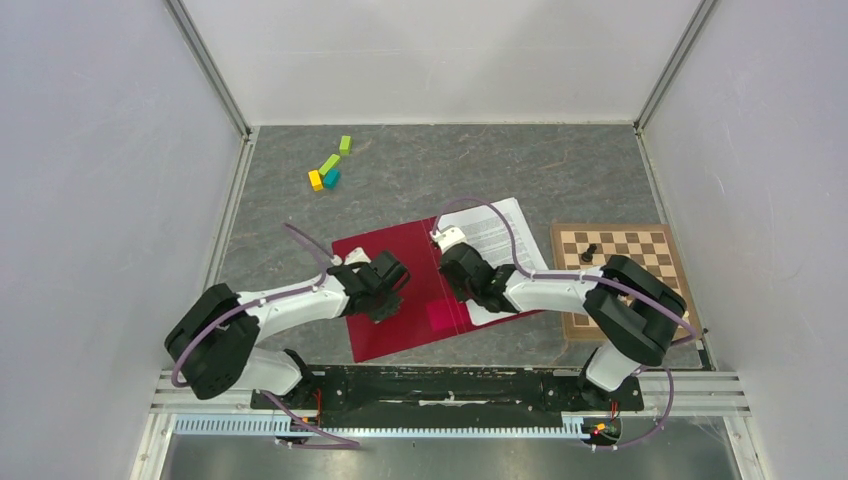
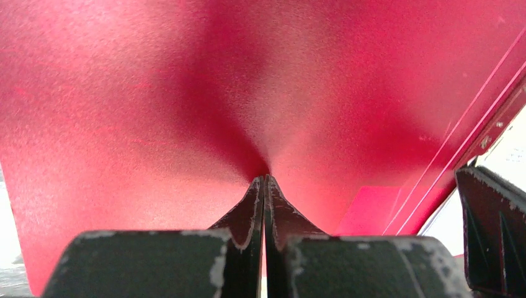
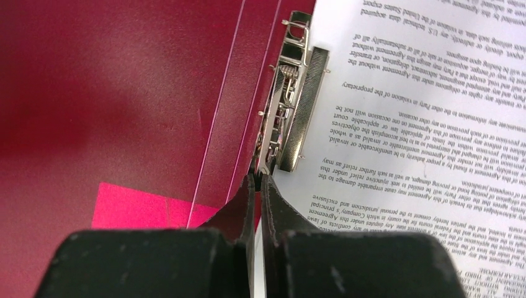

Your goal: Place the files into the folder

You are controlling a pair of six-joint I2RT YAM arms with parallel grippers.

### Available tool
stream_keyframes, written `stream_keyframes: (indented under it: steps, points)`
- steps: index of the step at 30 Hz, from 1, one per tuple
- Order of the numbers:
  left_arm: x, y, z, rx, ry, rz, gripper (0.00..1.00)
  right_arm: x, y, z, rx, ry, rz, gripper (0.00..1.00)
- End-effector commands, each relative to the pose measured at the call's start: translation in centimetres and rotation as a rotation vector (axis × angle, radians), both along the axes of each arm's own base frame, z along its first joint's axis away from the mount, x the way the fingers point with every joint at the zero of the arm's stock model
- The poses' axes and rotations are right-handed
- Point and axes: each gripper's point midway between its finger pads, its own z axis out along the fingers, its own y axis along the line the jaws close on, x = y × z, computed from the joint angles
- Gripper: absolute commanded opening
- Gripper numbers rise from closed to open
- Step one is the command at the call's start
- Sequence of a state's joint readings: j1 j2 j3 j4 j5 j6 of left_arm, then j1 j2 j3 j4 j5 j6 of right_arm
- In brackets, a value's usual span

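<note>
The red folder (image 1: pixel 385 335) lies open on the table, its left cover flat. The files (image 1: pixel 502 232), white sheets of dense print, rest on its right half, with their edge under the metal clip (image 3: pixel 291 93) along the spine. My left gripper (image 1: pixel 392 293) is shut, its tips (image 2: pixel 265 179) pressed down onto the bare left cover (image 2: pixel 155 93). My right gripper (image 1: pixel 458 275) is shut too, its tips (image 3: pixel 257 177) at the near end of the clip, between the spine and the files (image 3: pixel 422 124). A pink patch (image 3: pixel 142 208) shows on the left cover.
A brown chessboard (image 1: pixel 640 270) with one black piece (image 1: pixel 589 252) sits right of the folder, under the right arm's elbow. Several coloured blocks (image 1: pixel 328 170) lie at the far left. Grey walls close in both sides and the back.
</note>
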State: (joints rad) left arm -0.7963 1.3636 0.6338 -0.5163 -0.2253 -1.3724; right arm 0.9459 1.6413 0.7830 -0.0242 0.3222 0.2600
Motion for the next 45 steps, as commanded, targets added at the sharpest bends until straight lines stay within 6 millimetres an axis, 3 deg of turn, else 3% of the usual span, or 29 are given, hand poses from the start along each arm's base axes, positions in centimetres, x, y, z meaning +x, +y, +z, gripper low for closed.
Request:
stream_keyframes:
  steps: [1,10,31,45]
  points:
    - [-3.2,0.6,-3.7,0.074,0.121,-0.004,0.02,-4.2,-8.3,-5.5,-0.297,0.218,-0.021,0.00]
    - [-3.8,-1.6,-5.0,0.080,0.147,-0.065,0.02,-4.0,-7.3,-5.7,-0.287,0.246,0.002,0.00]
    - [-3.9,-2.1,-6.1,0.056,0.155,-0.060,0.02,-4.2,-3.2,-5.2,-0.164,0.318,0.092,0.00]
    - [-4.0,-2.1,-6.5,0.057,0.161,-0.061,0.02,-3.9,-2.3,-4.1,-0.131,0.310,0.103,0.00]
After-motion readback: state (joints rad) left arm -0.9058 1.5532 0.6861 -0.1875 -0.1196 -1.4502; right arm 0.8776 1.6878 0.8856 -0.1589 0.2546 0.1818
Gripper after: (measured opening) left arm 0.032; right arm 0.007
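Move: The left fingertips are down on the red folder's open cover. The pink patch's middle lies about 12 cm to their right and 1 cm nearer the base, and the metal clip some 9 cm ahead and 14 cm right. The right fingertips are at the clip's near end, with the clip's middle about 4 cm ahead and 1 cm left. From them the pink patch is roughly 5 cm back and 3 cm left, and the papers' middle about 7 cm ahead and 8 cm right. Sweep the shut left gripper right across the folder's cover about 9 cm, towards the pink patch, quickly at first and then easing off, fingertips staying low against the cover while the wrist rolls some 15 degrees. Keep the shut right fingertips at the clip's near end, shifting only 1 to 2 cm forward and right, then slightly back left. ##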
